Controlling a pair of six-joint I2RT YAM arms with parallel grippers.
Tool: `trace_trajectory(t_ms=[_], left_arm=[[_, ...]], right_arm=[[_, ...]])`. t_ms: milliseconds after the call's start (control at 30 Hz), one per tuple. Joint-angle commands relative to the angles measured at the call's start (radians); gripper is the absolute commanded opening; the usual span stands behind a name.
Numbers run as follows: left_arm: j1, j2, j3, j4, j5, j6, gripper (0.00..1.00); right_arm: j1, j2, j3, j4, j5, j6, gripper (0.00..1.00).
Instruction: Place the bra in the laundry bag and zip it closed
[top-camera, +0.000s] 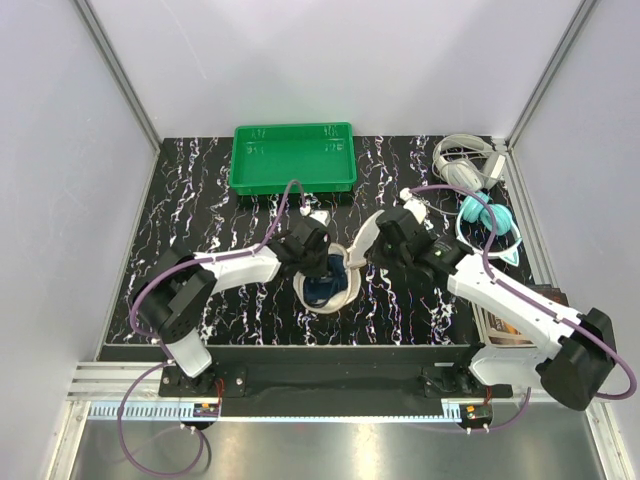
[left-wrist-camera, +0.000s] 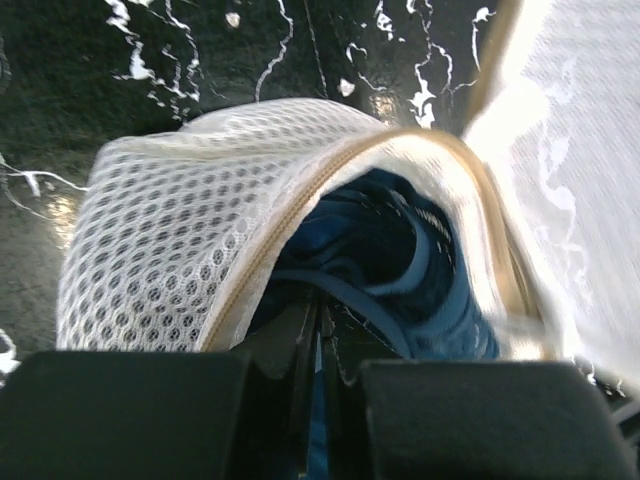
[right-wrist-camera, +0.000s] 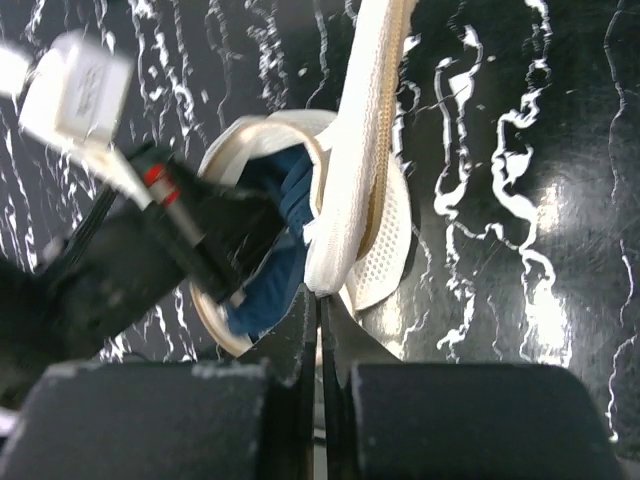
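Observation:
The cream mesh laundry bag lies open at the table's middle, with the dark blue bra bunched inside it. In the left wrist view the mesh wall arches over the bra. My left gripper reaches into the opening, and its jaws are pinched on a strip of the blue fabric. My right gripper is shut on the edge of the bag's lid flap and holds it upright beside the opening. The bra and the left gripper show under that flap.
A green plastic tray stands at the back centre. Teal headphones and a coiled white cable lie at the back right. A flat booklet-like item sits by the right arm's base.

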Motion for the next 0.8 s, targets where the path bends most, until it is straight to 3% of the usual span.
trace_trajectory(t_ms=[0,267,467,500,633,767], left_arm=[[0.008,0.011,-0.017,-0.048,-0.099,0.076,0.09],[0.042,0.040,-0.008,-0.079,-0.070,0.176,0.08],[0.042,0.011,0.021,-0.094,-0.027,0.179,0.08],[0.041,-0.006,0.021,-0.097,-0.019,0.174,0.10],[0.033,-0.139,0.032,-0.149,0.008,0.168,0.40],[0.028,-0.340,0.020,-0.157,0.099,0.153,0.55]], right_arm=[[0.059,-0.035,0.089,-0.099,0.113,0.022,0.00],[0.078,-0.068,0.167,-0.186,0.196,-0.137,0.00],[0.087,-0.121,0.139,-0.223,0.202,-0.156,0.00],[0.087,-0.121,0.142,-0.226,0.201,-0.163,0.00],[0.088,-0.110,0.165,-0.264,0.178,-0.188,0.00],[0.088,-0.110,0.190,-0.281,0.166,-0.200,0.00]])
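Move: The left fingertips are already down in the open laundry bag on the bra, whose bunched middle lies about 1 cm ahead and 2 cm below them; the bag's own middle is also about 1 cm ahead, 2 cm down. From the right hand, which already pinches the lid's near end, the bag's middle lies some 3 cm ahead, 8 cm left and 15 cm below, and the lid's middle about 6 cm straight ahead at its own height. The left hand nudges the bra forward and left inside the bag by about 2 cm, sinking a trifle, then opens its fingers to roughly half and lifts off some 4 cm while easing back. Meanwhile the right hand keeps its shut grip on the lid and draws it up about 4 cm, to the right and somewhat back, away from the bag's mouth, rolling slightly over to its left side (some 10 degrees). ##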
